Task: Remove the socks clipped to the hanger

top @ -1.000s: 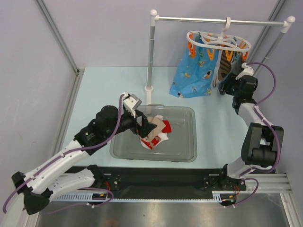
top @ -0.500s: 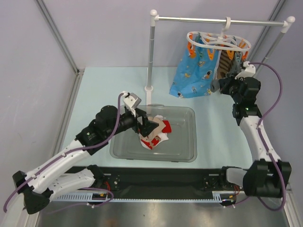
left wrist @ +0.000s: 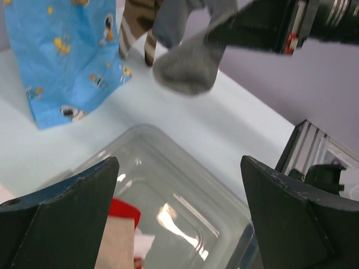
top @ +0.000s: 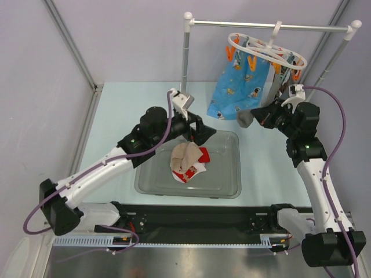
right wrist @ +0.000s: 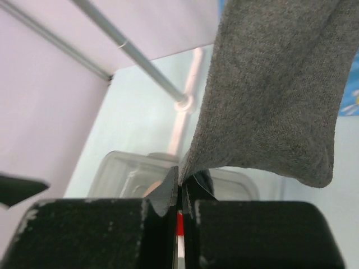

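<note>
The white ring hanger [top: 264, 52] with orange pegs hangs from the rail. A bright blue printed cloth [top: 240, 92] [left wrist: 61, 56] and a brown-striped sock [top: 277, 81] [left wrist: 137, 28] hang from its pegs. My right gripper [top: 259, 115] [right wrist: 180, 179] is shut on the edge of a grey sock [top: 244, 118] [right wrist: 275, 95] [left wrist: 188, 67], which dangles left of and below the hanger, apart from the pegs. My left gripper [top: 200, 132] [left wrist: 179, 213] is open and holds nothing, above the tray's far edge. Beige, red and white socks [top: 186, 159] lie piled in the tray.
A clear plastic tray [top: 226, 174] [left wrist: 185, 185] [right wrist: 129, 168] sits mid-table. The stand's white pole [top: 185, 63] [right wrist: 188, 73] rises just behind the tray, and its metal rail [top: 232, 24] carries the hanger. Grey walls close in left and right.
My right gripper closed on the grey sock and swung left and up, away from the hanger. My left arm lifted off the tray pile toward the back right, still open.
</note>
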### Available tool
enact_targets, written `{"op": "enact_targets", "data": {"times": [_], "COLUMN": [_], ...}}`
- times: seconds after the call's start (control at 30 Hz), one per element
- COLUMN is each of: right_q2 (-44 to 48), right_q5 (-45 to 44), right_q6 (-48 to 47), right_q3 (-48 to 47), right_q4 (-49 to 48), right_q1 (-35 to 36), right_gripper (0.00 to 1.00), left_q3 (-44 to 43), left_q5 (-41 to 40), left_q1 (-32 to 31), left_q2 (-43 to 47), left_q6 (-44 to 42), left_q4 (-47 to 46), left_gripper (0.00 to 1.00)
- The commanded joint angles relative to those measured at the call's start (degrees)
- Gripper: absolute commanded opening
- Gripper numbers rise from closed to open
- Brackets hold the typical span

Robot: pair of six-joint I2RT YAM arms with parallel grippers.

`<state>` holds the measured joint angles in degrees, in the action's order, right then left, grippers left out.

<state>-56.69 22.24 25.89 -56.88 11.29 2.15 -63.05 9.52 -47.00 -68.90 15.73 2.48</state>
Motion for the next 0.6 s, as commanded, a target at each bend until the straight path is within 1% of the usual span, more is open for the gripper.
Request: {"op": "enact_targets", "data": {"times": [0.0, 0.17, 0.3, 0.4, 0.57], "right_q2": [2.5, 3.3, 3.3, 3.4, 3.4], "right_q5": [7.6, 10.6, 12.6, 12.9, 14.2], "right_q6": [5.0, 7.4, 9.0, 9.5, 10.8], "right_q3": [-3.6, -5.1, -5.3, -5.3, -4.9], "right_q4": [0.9, 1.1, -0.7, -1.3, -2.1], "right_q1": [0.4, 0.4, 0.5, 0.4, 0.5], "right_gripper": [0.00, 0.00, 0.00, 0.00, 0.00], "left_q3": [-6.6, -12.0, -16.0, -19.0, -23.3], "left_q5": [1.9, 4.1, 4.9, 6.4, 5.9], "left_q1": [-1.2, -2.4, -4.1, -4.9, -5.6], "left_q2": [-4.3, -12.3, -17.7, -21.5, -25.9], "left_q6": [-3.4, -6.6, -9.8, -10.6, -11.2], "left_q4": [-6.3, -12.0, -14.3, -14.6, -13.6], "left_gripper": [0.96, 0.96, 0.97, 0.97, 0.97]}}
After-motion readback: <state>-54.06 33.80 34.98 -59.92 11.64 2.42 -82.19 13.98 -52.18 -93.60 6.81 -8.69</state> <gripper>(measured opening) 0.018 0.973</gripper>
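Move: To the left hand's right, roughly 16 cm away and 5 cm ahead at about its height, hangs the grey sock's toe, some 4 cm left of and 2 cm below the closed right fingers. From the right hand the open left gripper is about 19 cm left and 6 cm back. The blue cloth hangs some 20 cm ahead of the left hand and 13 cm right; the sock pile in the tray is about 4 cm ahead, 4 cm left and 27 cm below. Reaching about 12 cm to its right and a little forward, the left hand brings its wide-open fingers up to the grey sock's toe, tipping its fingers up and turning clockwise some 10 degrees each; the fingers don't close. The right hand keeps its pinch on the sock and draws it up, back and left, about 4 cm each way, turning slightly counter-clockwise, then eases nearly to a stop. ##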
